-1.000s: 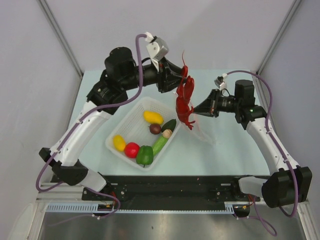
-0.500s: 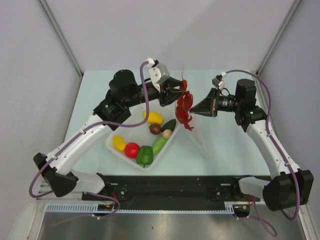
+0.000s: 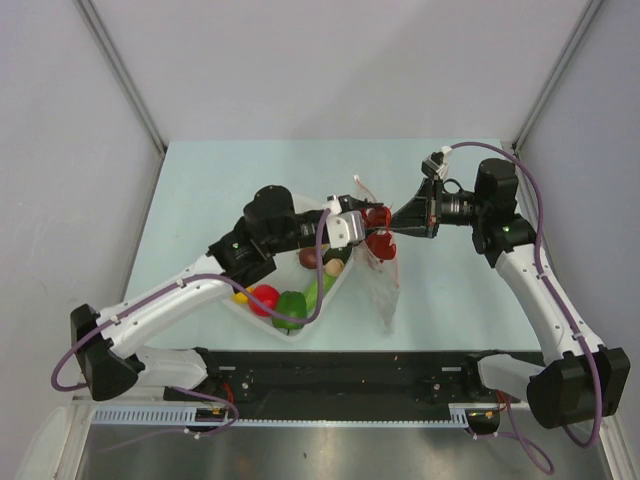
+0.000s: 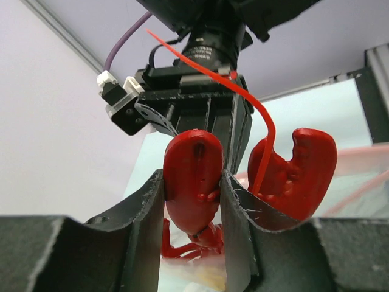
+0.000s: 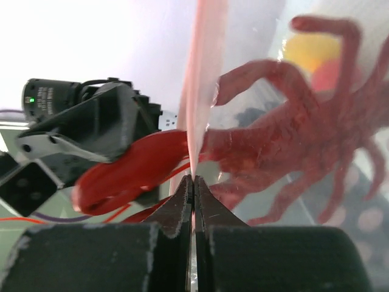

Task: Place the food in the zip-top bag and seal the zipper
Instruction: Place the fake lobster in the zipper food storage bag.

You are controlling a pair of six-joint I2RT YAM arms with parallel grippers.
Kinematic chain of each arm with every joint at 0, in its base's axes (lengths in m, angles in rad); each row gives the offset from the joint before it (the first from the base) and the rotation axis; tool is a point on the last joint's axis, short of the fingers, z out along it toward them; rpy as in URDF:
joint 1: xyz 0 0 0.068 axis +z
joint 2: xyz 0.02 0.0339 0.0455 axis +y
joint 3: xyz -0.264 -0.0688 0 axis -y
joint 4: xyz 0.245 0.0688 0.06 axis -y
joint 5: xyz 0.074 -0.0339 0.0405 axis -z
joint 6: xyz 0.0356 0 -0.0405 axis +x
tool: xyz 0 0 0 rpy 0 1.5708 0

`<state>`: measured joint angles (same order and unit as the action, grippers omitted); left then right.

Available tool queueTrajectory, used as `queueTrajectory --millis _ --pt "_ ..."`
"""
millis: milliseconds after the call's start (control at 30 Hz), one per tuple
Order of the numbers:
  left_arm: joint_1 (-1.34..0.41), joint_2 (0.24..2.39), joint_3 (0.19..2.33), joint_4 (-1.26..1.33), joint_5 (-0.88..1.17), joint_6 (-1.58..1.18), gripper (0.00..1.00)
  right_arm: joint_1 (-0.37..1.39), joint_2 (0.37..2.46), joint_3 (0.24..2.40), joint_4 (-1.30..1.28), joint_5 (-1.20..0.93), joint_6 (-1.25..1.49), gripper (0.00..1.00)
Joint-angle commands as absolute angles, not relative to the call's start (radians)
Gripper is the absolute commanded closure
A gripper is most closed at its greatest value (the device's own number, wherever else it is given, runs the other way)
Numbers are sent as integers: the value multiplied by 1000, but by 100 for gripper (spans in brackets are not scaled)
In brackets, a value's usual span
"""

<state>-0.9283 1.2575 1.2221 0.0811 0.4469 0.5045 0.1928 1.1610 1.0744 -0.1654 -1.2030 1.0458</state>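
Note:
My left gripper (image 4: pixel 193 204) is shut on one claw of the red lobster (image 4: pixel 193 173); the other claw sticks out to the right of it. From above, the lobster (image 3: pixel 378 222) is at the mouth of the zip-top bag (image 3: pixel 388 290), which hangs clear and crinkled. My right gripper (image 5: pixel 193 180) is shut on the pink zipper (image 5: pixel 203 73) at the bag's top edge. Through the film I see the lobster's body and legs (image 5: pixel 292 134). In the top view the two grippers, left (image 3: pixel 362 226) and right (image 3: pixel 396 226), nearly meet.
The white mesh basket (image 3: pixel 262 320) sits under my left arm. In it are a red tomato (image 3: pixel 264 298), a green pepper (image 3: pixel 290 310), a cucumber (image 3: pixel 320 290), a dark plum (image 3: pixel 310 257), a beige mushroom (image 3: pixel 335 268) and a partly hidden yellow piece (image 3: pixel 241 296).
My left arm has swung forward and down, carrying the lobster from above the bag down to its mouth. The right gripper has kept its hold and barely shifted.

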Motion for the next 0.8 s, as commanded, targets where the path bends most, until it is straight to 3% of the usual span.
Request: queueTrajectory --millis 0,233,433,533,667,767 --pt "-954 1235 1177 164 407 679 100 198 1126 1069 -91 -1287 1144 100" --pt "-986 1238 1137 149 411 790 100 195 1124 1068 -21 -1327 1196 100" --pt "-991 1261 1181 50 394 821 87 184 1115 1055 -21 -1335 1203 100" --pt "-991 1261 1210 -30 406 841 68 170 1120 1046 -18 -1345 1210 100" --pt "-991 1238 1226 -89 423 842 23 156 1127 1028 23 -1356 1244 100" --pt "-991 1220 1233 -106 422 831 15 152 1127 1016 64 -1359 1265 100"
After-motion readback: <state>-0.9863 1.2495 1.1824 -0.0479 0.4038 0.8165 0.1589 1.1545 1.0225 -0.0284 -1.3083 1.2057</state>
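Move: Just below the left hand lies the zipper food storage bag's mouth, its middle about 5 cm down, 3 cm back and 2 cm to the right. The fake lobster is gripped by one claw and its body already dips inside. The right fingers, holding the rim, are some 3 cm to the left hand's right and 2 cm back, and the mouth's middle is 1 cm back, 1 cm left and 2 cm below them. The food basket's middle is roughly 16 cm left of the left hand, 6 cm ahead and 23 cm below. Lowering the held lobster into the bag mouth, the left hand sinks a little, nearly pauses while it rolls its forward side up about 15 degrees, then drops again, some 4 cm in all, fingertips dipping right as the fingers open wide and let go of the claw. The right hand keeps its pinch on the rim, easing back about 1 cm. ##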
